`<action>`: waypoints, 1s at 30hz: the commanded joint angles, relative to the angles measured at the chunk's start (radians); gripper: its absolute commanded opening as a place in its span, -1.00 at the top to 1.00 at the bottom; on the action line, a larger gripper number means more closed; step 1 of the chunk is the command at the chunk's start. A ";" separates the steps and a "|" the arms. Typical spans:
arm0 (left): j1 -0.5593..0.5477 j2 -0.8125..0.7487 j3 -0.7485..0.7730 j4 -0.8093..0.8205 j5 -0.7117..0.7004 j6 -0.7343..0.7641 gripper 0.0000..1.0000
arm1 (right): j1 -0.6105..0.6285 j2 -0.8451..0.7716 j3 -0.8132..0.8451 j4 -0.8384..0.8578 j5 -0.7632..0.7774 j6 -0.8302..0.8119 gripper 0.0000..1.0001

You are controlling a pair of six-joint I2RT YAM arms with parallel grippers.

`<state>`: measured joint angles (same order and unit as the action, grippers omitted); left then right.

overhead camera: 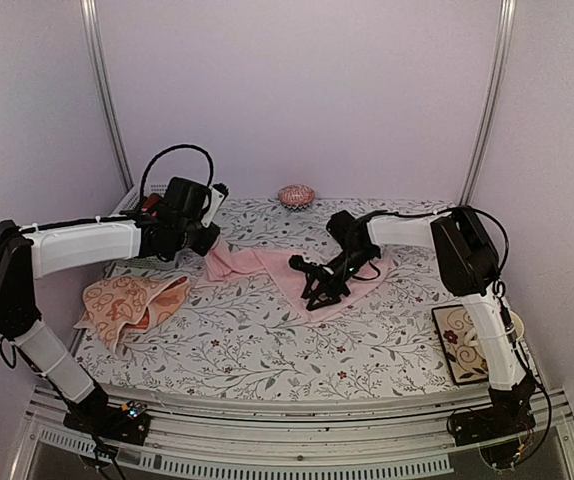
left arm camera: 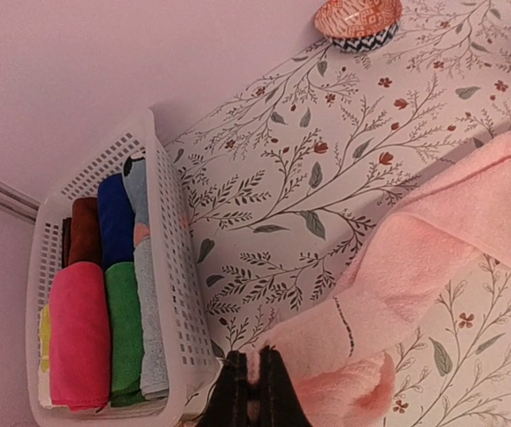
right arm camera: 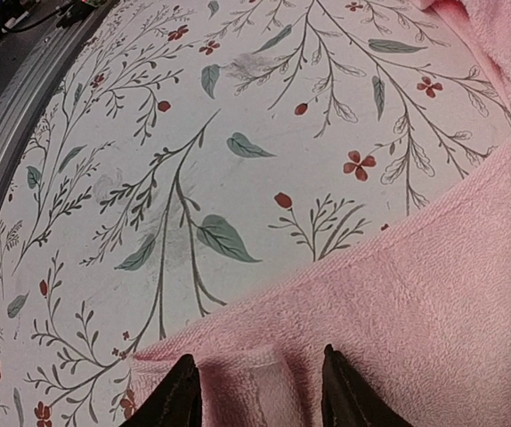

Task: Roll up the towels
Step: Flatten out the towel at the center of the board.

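Note:
The plain pink towel (overhead camera: 267, 265) lies spread across the middle of the floral table. My left gripper (overhead camera: 207, 240) is shut on its left corner; in the left wrist view a fold of pink towel (left arm camera: 433, 240) is pinched between the closed black fingers of the left gripper (left arm camera: 254, 369). My right gripper (overhead camera: 317, 290) rests on the towel's near right part. In the right wrist view the right gripper (right arm camera: 257, 369) is open, its fingertips (right arm camera: 184, 378) set down on the pink towel (right arm camera: 433, 294) either side of a small raised fold at its corner. The peach patterned towel (overhead camera: 127, 300) lies crumpled at the left.
A white perforated basket (left arm camera: 177, 267) with several rolled coloured cloths stands at the back left, also seen behind the left arm (overhead camera: 127, 205). A small patterned bowl (overhead camera: 296, 195) sits at the back. A floral tile (overhead camera: 462, 342) lies near the right arm's base.

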<state>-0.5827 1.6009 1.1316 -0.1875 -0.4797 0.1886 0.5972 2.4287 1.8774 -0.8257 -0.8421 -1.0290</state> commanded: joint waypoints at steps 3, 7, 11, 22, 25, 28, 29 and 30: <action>-0.012 -0.025 0.001 -0.004 -0.005 -0.007 1.00 | -0.012 0.014 -0.029 -0.012 -0.010 0.004 0.10; -0.012 -0.030 -0.007 -0.007 -0.005 -0.008 1.00 | -0.013 0.020 -0.036 -0.008 -0.014 0.012 0.14; -0.012 -0.035 -0.015 -0.010 -0.008 -0.012 1.00 | -0.013 0.017 -0.037 -0.006 -0.028 0.011 0.24; -0.012 -0.040 -0.021 -0.017 -0.022 -0.017 1.00 | -0.014 -0.038 -0.078 0.002 -0.047 0.000 0.96; -0.012 -0.034 -0.018 -0.016 -0.023 -0.021 1.00 | -0.021 -0.068 -0.093 0.010 -0.052 -0.001 0.97; -0.012 -0.031 -0.017 -0.013 -0.022 -0.025 1.00 | -0.032 -0.137 -0.111 0.035 -0.046 0.006 0.97; -0.012 -0.029 -0.017 -0.012 -0.021 -0.025 1.00 | -0.037 -0.151 -0.116 0.043 -0.039 0.012 0.97; -0.011 -0.028 -0.018 -0.011 -0.023 -0.026 1.00 | -0.042 -0.166 -0.122 0.055 -0.029 0.019 0.97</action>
<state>-0.5827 1.5867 1.1191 -0.2012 -0.4881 0.1780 0.5777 2.3756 1.7725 -0.8043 -0.8738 -1.0210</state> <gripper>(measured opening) 0.021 0.022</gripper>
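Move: The right hand is low on the board with its fingers either side of the pink towel's cloth near its front corner, that cloth lying right at the fingertips, about 1 cm below the hand point. The corner itself is roughly 4 cm back from there. The red bowl stands some 38 cm ahead and 4 cm left; the tray lies about 37 cm right and 11 cm back. From the left hand, the cloth to be pinched lies roughly 24 cm right, 8 cm back and 17 cm down. The right hand stays almost in place, sinking barely half a centimetre onto the pink towel, while its half-open fingers close fully and pinch the cloth just in from the front corner. As they shut it starts to ease to the right and back, about 1.5 cm in all, and just begins to rise, while the left hand stays put and keeps its grip on the towel's raised far-left end. ##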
